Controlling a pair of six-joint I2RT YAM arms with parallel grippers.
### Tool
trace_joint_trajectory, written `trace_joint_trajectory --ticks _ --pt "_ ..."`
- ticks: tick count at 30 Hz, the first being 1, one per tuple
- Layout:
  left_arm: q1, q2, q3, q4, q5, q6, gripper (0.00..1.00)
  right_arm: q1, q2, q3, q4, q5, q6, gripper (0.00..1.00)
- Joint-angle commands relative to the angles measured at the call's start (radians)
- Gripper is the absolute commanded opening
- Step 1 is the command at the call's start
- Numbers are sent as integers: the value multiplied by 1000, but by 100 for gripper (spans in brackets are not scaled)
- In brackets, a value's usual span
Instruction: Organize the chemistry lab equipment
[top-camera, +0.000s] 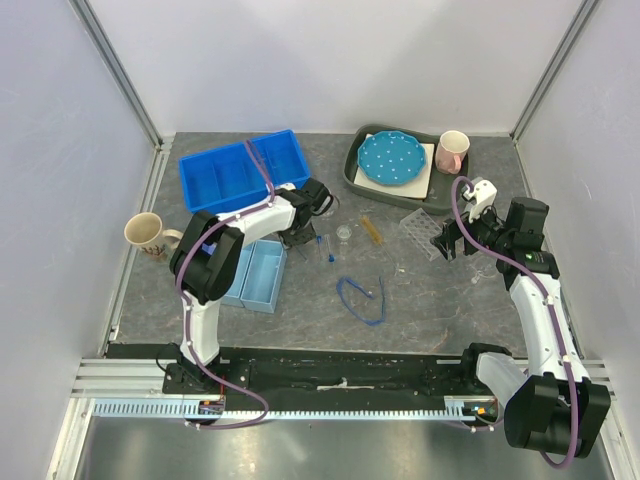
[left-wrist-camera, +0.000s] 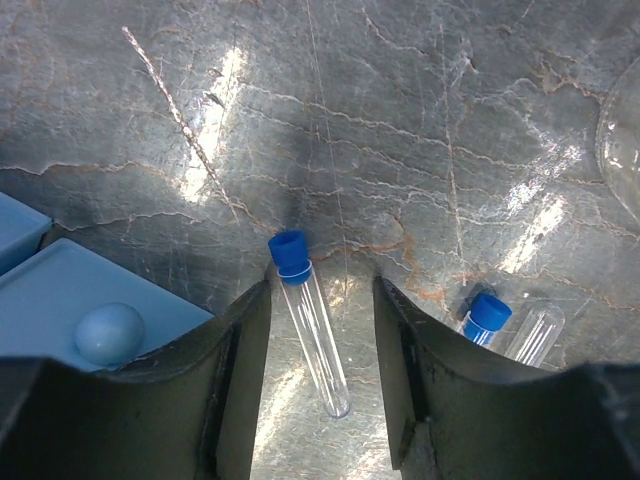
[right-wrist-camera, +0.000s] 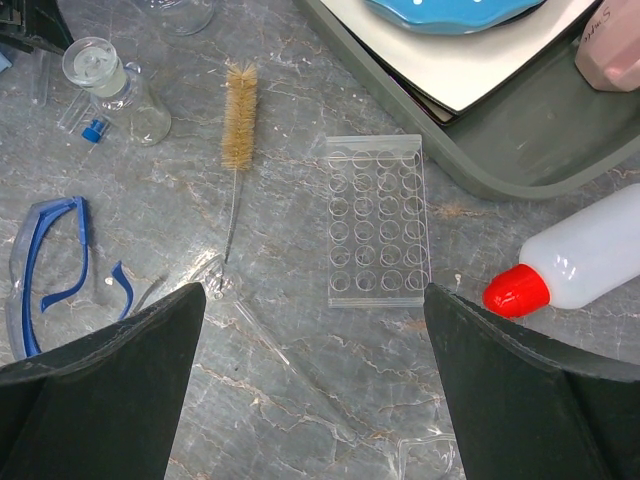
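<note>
A clear tube with a blue cap (left-wrist-camera: 310, 325) lies flat on the grey table between the fingers of my left gripper (left-wrist-camera: 322, 285). The jaws stand apart and do not clamp it. A second blue-capped tube (left-wrist-camera: 489, 314) lies just outside the right finger. From above, my left gripper (top-camera: 300, 238) hangs low beside the tubes (top-camera: 325, 246). My right gripper (right-wrist-camera: 315, 340) is wide open and holds nothing, hovering short of the clear tube rack (right-wrist-camera: 377, 220). The red-capped squeeze bottle (right-wrist-camera: 580, 262) lies to the rack's right and the bristle brush (right-wrist-camera: 239, 115) to its left.
A light blue bin (left-wrist-camera: 60, 300) holding a blue round ball sits left of my left gripper. Blue safety glasses (right-wrist-camera: 45, 262), a stoppered glass bottle (right-wrist-camera: 118, 92) and a thin glass rod (right-wrist-camera: 255, 325) lie around. The grey tray (top-camera: 352, 170) holds the dotted plate; a beige mug (top-camera: 145, 233) stands far left.
</note>
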Motion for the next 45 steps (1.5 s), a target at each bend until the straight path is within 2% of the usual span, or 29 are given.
trace_joint_trajectory --ticks 1,6,10,17,20,25,32,35,39,45 --pt "13 30 27 -4 -30 -46 51 0 -2 20 -1 2 -22 98" --pt "13 32 18 14 -13 -20 45 2 -2 20 -3 2 -25 98" --pt "13 18 4 42 -10 1 32 0 -2 21 -4 -1 -28 98" --pt "13 1 4 62 -12 39 27 2 -4 21 -6 -1 -32 98" --pt "11 -17 -8 82 -13 69 22 0 -4 21 -7 2 -32 98" --pt "11 -88 -62 126 -31 99 13 2 -4 21 -9 2 -34 98" --pt "11 -252 -149 237 33 251 6 0 1 21 -12 -14 -37 98" --pt "11 -346 -206 313 134 327 5 2 2 23 -15 -24 -42 98" --pt "11 -528 -350 468 388 409 4 3 -1 23 -23 -57 -51 98" --pt "10 -746 -595 864 827 506 4 12 1 17 -46 -205 -63 98"
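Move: The blue-capped tube lies practically between the left hand's open fingers, about 1 cm lower, its middle roughly 1 cm back. A second capped tube is some 6 cm to this hand's right and a third some 8 cm to the right, both about 1 cm back; the flask stands about 10 cm ahead and 7 cm right. The light-blue box is some 7 cm back and 7 cm left. From the right hand, the tube lies about 33 cm left, 5 cm ahead and 17 cm below. The left hand stays low over the table, easing less than 1 cm forward and right, while its fingers close from about half open and pinch the blue-capped tube just below its cap. Keeping that grip, it lifts some 12 cm, ever faster, and drifts about 4 cm back and 4 cm to the right, while the wrist turns some 30 degrees clockwise, its left side dips and the fingertips swing up from pointing steeply down. ##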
